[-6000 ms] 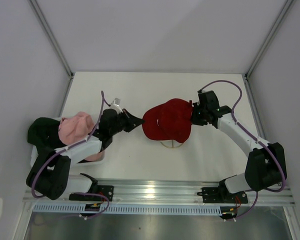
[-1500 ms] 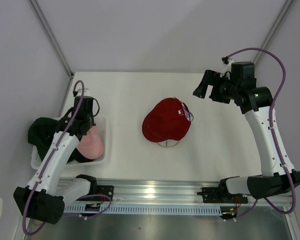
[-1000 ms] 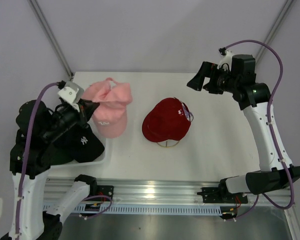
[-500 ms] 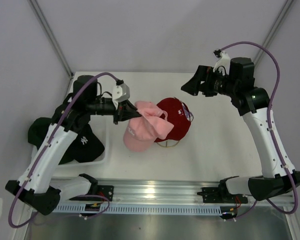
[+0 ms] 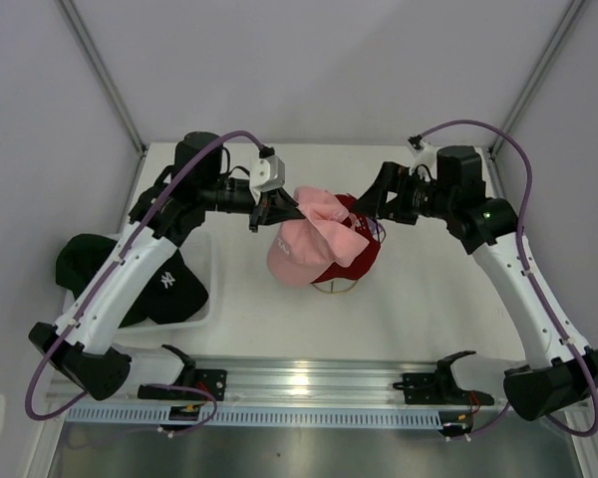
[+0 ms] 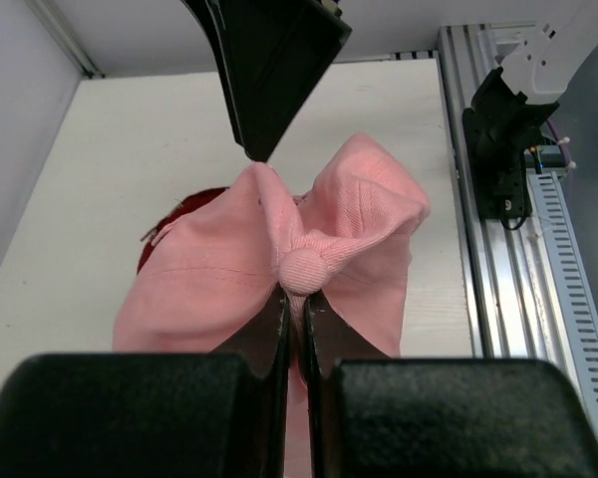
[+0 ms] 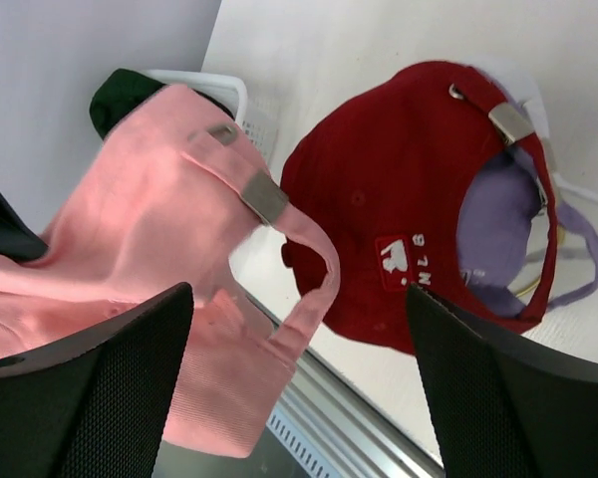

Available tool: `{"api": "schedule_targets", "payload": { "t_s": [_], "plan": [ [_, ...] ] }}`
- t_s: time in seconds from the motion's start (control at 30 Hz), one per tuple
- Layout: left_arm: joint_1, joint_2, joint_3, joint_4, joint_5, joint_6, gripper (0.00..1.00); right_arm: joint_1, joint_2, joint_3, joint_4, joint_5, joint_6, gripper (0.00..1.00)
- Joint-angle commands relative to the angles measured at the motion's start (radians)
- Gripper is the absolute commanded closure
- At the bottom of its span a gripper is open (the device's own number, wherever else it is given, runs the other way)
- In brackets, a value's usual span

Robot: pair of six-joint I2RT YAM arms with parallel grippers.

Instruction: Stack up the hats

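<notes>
My left gripper (image 5: 282,210) (image 6: 297,307) is shut on the crown of the pink hat (image 5: 314,244) (image 6: 329,224), right at its top button. The pink hat hangs crumpled over the left part of the red hat (image 5: 364,257) (image 7: 379,189). Under the red hat sits the lavender hat (image 7: 493,224), seen through the back opening. My right gripper (image 5: 372,202) (image 7: 299,388) is open, hovering just above and right of the pink hat's strap (image 7: 314,289), holding nothing. The black hat (image 5: 167,287) and the dark green hat (image 5: 80,261) lie at the left.
A white tray (image 5: 208,284) at the left edge holds the black hat. A thin gold wire stand (image 5: 336,290) pokes out below the red hat. The metal rail (image 5: 309,378) runs along the near edge. Walls close in on both sides.
My left arm has carried the pink hat to the right, over the red hat. My right arm has risen and swung left toward the hats, its jaws still wide.
</notes>
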Motion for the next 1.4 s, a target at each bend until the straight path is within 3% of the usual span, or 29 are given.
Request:
{"api": "schedule_targets", "payload": {
  "t_s": [0.0, 0.33, 0.6, 0.63, 0.73, 0.83, 0.9, 1.17, 1.37],
  "plan": [
    [-0.015, -0.013, 0.082, 0.088, 0.053, 0.020, 0.99, 0.006, -0.053, -0.029, 0.032, -0.015, 0.058, 0.10],
    [-0.033, -0.005, 0.071, 0.094, 0.033, 0.005, 0.99, 0.023, -0.104, -0.102, 0.157, -0.085, 0.182, 0.15],
    [-0.044, -0.021, 0.042, 0.164, -0.013, -0.043, 0.99, 0.097, -0.041, -0.095, 0.158, -0.052, 0.182, 0.31],
    [-0.044, -0.021, 0.043, 0.164, -0.017, -0.043, 0.99, 0.097, -0.041, -0.095, 0.153, -0.049, 0.181, 0.40],
    [-0.044, -0.021, 0.042, 0.164, -0.033, -0.044, 0.99, 0.097, -0.046, -0.088, 0.147, -0.041, 0.174, 0.54],
    [-0.044, -0.022, 0.040, 0.154, -0.022, -0.043, 0.99, 0.097, -0.046, -0.066, 0.142, -0.027, 0.162, 0.87],
    [-0.044, -0.024, 0.031, 0.131, -0.024, -0.038, 0.99, 0.097, -0.044, -0.030, 0.132, 0.016, 0.145, 1.00],
    [-0.044, -0.002, 0.047, -0.035, -0.120, -0.039, 0.96, 0.063, 0.022, 0.173, 0.056, 0.178, 0.032, 1.00],
    [-0.046, -0.034, -0.004, 0.003, -0.100, -0.099, 0.99, -0.050, 0.054, 0.193, 0.105, 0.077, 0.062, 1.00]
  ]
}}
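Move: The pink hat hangs from the left fingers, its middle about 7 cm back, 10 cm left and 6 cm below the open right hand. Under it the red hat sits on the stand, from the right hand some 6 cm back, 7 cm left and 10 cm down; the purple hat is nested about 3 cm below the red. From the left hand, the red hat is level in reach, roughly 7 cm to the right and 12 cm down. The pink hat's free strap side is what the right hand reaches for: it goes back and left about 3 cm each way, shuts fully on nothing, then draws off forward, up some 7 cm and right. The left hand keeps its pinch on the hat, raising it about 3 cm and lowering it to the starting height. ##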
